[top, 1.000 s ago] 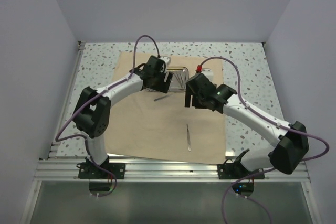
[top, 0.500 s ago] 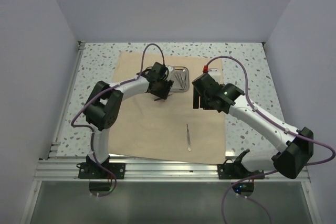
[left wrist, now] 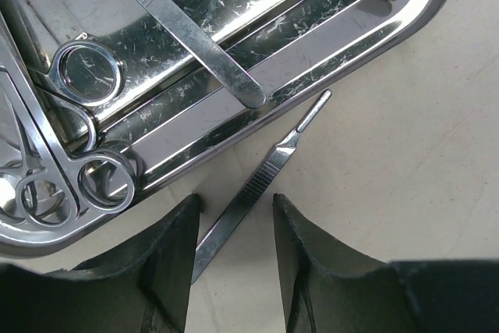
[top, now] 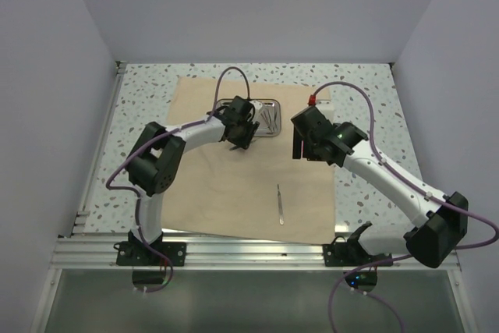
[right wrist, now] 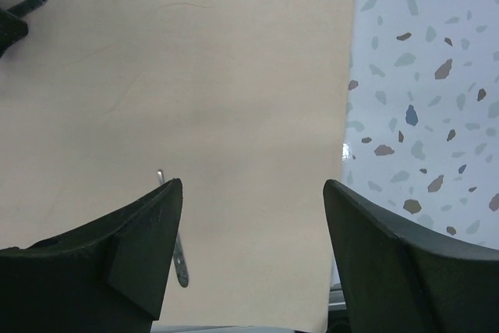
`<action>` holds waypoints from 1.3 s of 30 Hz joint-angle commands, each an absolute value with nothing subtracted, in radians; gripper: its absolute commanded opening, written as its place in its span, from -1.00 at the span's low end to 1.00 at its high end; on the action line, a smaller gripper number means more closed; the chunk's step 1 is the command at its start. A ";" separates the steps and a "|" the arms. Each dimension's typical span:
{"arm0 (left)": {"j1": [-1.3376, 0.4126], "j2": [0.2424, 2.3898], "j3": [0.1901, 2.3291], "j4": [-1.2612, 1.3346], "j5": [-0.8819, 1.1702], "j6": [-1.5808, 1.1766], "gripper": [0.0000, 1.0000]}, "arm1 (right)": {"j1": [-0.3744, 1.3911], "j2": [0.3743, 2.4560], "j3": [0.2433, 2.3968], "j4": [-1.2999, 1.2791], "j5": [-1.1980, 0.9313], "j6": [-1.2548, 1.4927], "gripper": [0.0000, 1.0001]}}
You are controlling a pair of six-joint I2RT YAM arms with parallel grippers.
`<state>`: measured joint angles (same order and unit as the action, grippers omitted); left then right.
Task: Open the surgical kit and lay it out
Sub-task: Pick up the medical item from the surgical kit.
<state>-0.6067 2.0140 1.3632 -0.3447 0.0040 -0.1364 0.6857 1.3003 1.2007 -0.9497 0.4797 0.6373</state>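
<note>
The tan cloth wrap point(top: 226, 185) lies spread flat on the table. Near its far edge sits the steel tray point(left wrist: 366, 37), holding ring-handled scissors point(left wrist: 87, 74) and flat tweezers point(left wrist: 187, 37). A slim ribbed scalpel handle point(left wrist: 261, 181) lies on the cloth just outside the tray's rim. My left gripper point(left wrist: 235, 202) is low over it with its jaws on either side of the handle. They are narrowed but open, with a gap showing on the right side. My right gripper point(right wrist: 251, 189) hovers open over the cloth's right part, holding nothing. Another slim silver instrument point(top: 279, 204) lies on the cloth nearer the front.
The speckled tabletop point(right wrist: 429, 76) shows to the right of the cloth's edge. White walls enclose the table on three sides. A metal rail point(top: 249, 251) runs along the near edge by the arm bases.
My left gripper has dropped to the cloth beside the tray, and its jaws have narrowed around the scalpel handle. The right gripper has drifted slightly right and is open as before.
</note>
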 commanded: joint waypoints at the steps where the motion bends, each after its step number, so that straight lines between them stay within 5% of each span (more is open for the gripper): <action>1: -0.647 2.031 1.312 -0.380 0.038 -0.133 -0.10 | 0.663 1.292 1.201 -0.925 0.489 0.611 0.53; 11: -0.649 2.115 1.299 -0.469 0.092 -0.143 -0.43 | 0.601 1.278 1.164 -0.874 0.449 0.580 0.51; 20: -0.653 2.072 1.296 -0.531 0.123 -0.149 -1.00 | 0.566 1.264 1.123 -0.831 0.420 0.566 0.49; 39: -0.672 2.000 1.551 -0.745 0.057 -0.235 -1.00 | 0.552 1.266 1.098 -0.778 0.396 0.542 0.47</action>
<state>-0.6643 2.0178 1.4727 -0.6506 0.0235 -0.1848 0.5598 1.2888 1.1034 -0.8112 0.4004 0.5560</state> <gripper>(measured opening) 0.009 0.735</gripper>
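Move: The scalpel lies under the left hand, its handle already between the open fingertips and barely 1 cm below the hand point, slanting out to the right. The instrument tray's middle is about 8 cm ahead of that hand and 1 cm right, its near rim only some 3 cm off; a second instrument lies roughly 19 cm back and 11 cm right. From the right hand the scalpel is about 11 cm ahead, 18 cm left and 16 cm down. The scalpel is pinched as the left fingers close from about half open to shut, nearly in place and low on the cloth; the left hand then draws it back about 5 cm, away from the tray, rising just under 1 cm at the end as the fingers tip some 10 degrees steeper. The empty, open right hand eases about 2 cm each to the right, forward and down. ##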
